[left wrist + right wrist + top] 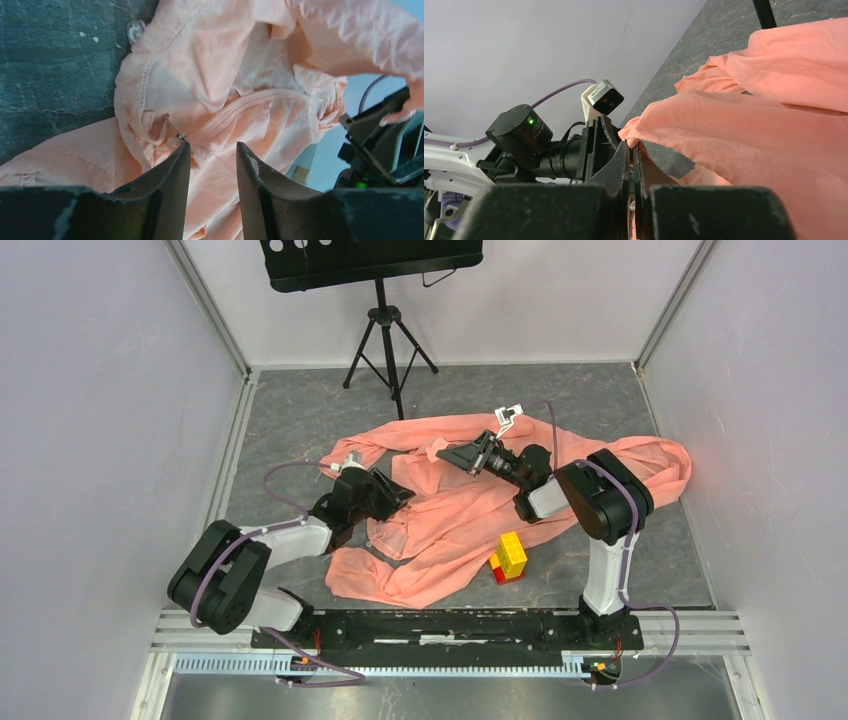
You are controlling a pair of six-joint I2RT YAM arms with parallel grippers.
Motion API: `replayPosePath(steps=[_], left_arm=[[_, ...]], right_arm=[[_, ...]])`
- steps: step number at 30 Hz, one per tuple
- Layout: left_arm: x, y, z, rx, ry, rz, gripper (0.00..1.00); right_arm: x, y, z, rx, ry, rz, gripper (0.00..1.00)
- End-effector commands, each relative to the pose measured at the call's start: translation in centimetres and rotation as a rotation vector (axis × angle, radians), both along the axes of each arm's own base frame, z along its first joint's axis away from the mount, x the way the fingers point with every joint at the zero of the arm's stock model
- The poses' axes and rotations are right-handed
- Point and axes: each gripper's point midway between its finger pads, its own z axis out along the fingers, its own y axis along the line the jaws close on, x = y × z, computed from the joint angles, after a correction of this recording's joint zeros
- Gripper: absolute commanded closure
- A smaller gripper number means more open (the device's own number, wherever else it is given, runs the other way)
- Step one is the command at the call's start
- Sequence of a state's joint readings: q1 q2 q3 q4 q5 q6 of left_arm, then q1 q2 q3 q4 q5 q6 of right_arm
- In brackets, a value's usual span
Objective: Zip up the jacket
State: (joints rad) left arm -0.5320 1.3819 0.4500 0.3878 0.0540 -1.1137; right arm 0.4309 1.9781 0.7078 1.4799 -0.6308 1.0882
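The salmon-pink jacket (455, 515) lies crumpled across the middle of the grey floor. In the left wrist view its zipper line (250, 97) runs up to the right, and a small metal zipper pull (177, 134) sits just off the tip of my left finger. My left gripper (212, 147) hovers open over the fabric (210, 60) with nothing clamped; it shows from above (400, 495) at the jacket's left side. My right gripper (631, 146) is shut on a fold of the jacket's edge (724, 125) and holds it lifted (445, 452).
A yellow-and-red block stack (510, 556) stands on the floor just off the jacket's near edge, beside the right arm's base. A black music stand on a tripod (388, 330) is at the back. White walls (100, 440) close in both sides.
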Motion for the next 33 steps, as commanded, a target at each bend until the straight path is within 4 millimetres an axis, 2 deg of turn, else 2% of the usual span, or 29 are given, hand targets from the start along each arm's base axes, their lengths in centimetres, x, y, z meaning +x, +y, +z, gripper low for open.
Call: replayPosePath(steps=[1, 13, 20, 25, 29, 31, 33], left_arm=[[0.7, 0.2, -0.5, -0.046, 0.149, 0.105, 0.56], [0.7, -0.3, -2.1, -0.044, 0.247, 0.118, 0.56], [1.8, 0.2, -2.5, 0.003, 0.208, 0.14, 0.68], [2.1, -0.4, -2.7, -0.007, 0.2, 0.112, 0.72], [2.8, -0.1, -2.1, 0.059, 0.13, 0.084, 0.82], [3.5, -0.1, -1.0, 0.136, 0.034, 0.03, 0.89], [3.6, -1.2, 0.8, 0.198, -0.092, -0.068, 0.94]], right_arm=[[-1.2, -0.3, 4.3, 0.098, -0.218, 0.019, 1.0], [-1.3, -0.2, 4.4, 0.106, -0.218, 0.025, 1.0], [-1.3, -0.3, 4.4, 0.107, -0.217, 0.024, 1.0], [-1.3, -0.2, 4.4, 0.117, -0.213, 0.029, 1.0], [-1.4, -0.3, 4.5, 0.121, -0.214, 0.031, 1.0], [-1.4, -0.2, 4.5, 0.121, -0.213, 0.032, 1.0], [-1.4, -0.2, 4.4, 0.12, -0.213, 0.033, 1.0]])
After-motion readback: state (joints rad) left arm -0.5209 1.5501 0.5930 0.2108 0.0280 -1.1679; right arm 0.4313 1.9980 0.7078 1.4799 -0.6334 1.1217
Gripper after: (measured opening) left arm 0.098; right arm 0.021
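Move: The zip pull lies almost straight below the left hand, about 4 cm down and 1 cm ahead. From the left hand, the jacket flap raised by the right hand is some 7 cm ahead, 6 cm to the right and 9 cm higher; the yellow blocks sit about 14 cm back and 20 cm to the right, 4 cm lower. From the right hand, the pull is roughly 6 cm back, 6 cm to the left and 13 cm below. Down onto the zip pull goes the left hand, sinking about 4 cm while its half-open fingers tip some 15 degrees more steeply downward. Then, with the last of the descent, the fingers close until they are nearly shut, pinching the pull between their tips, and the hand edges forward a centimetre. The right hand stays put, still pinching the raised flap. ##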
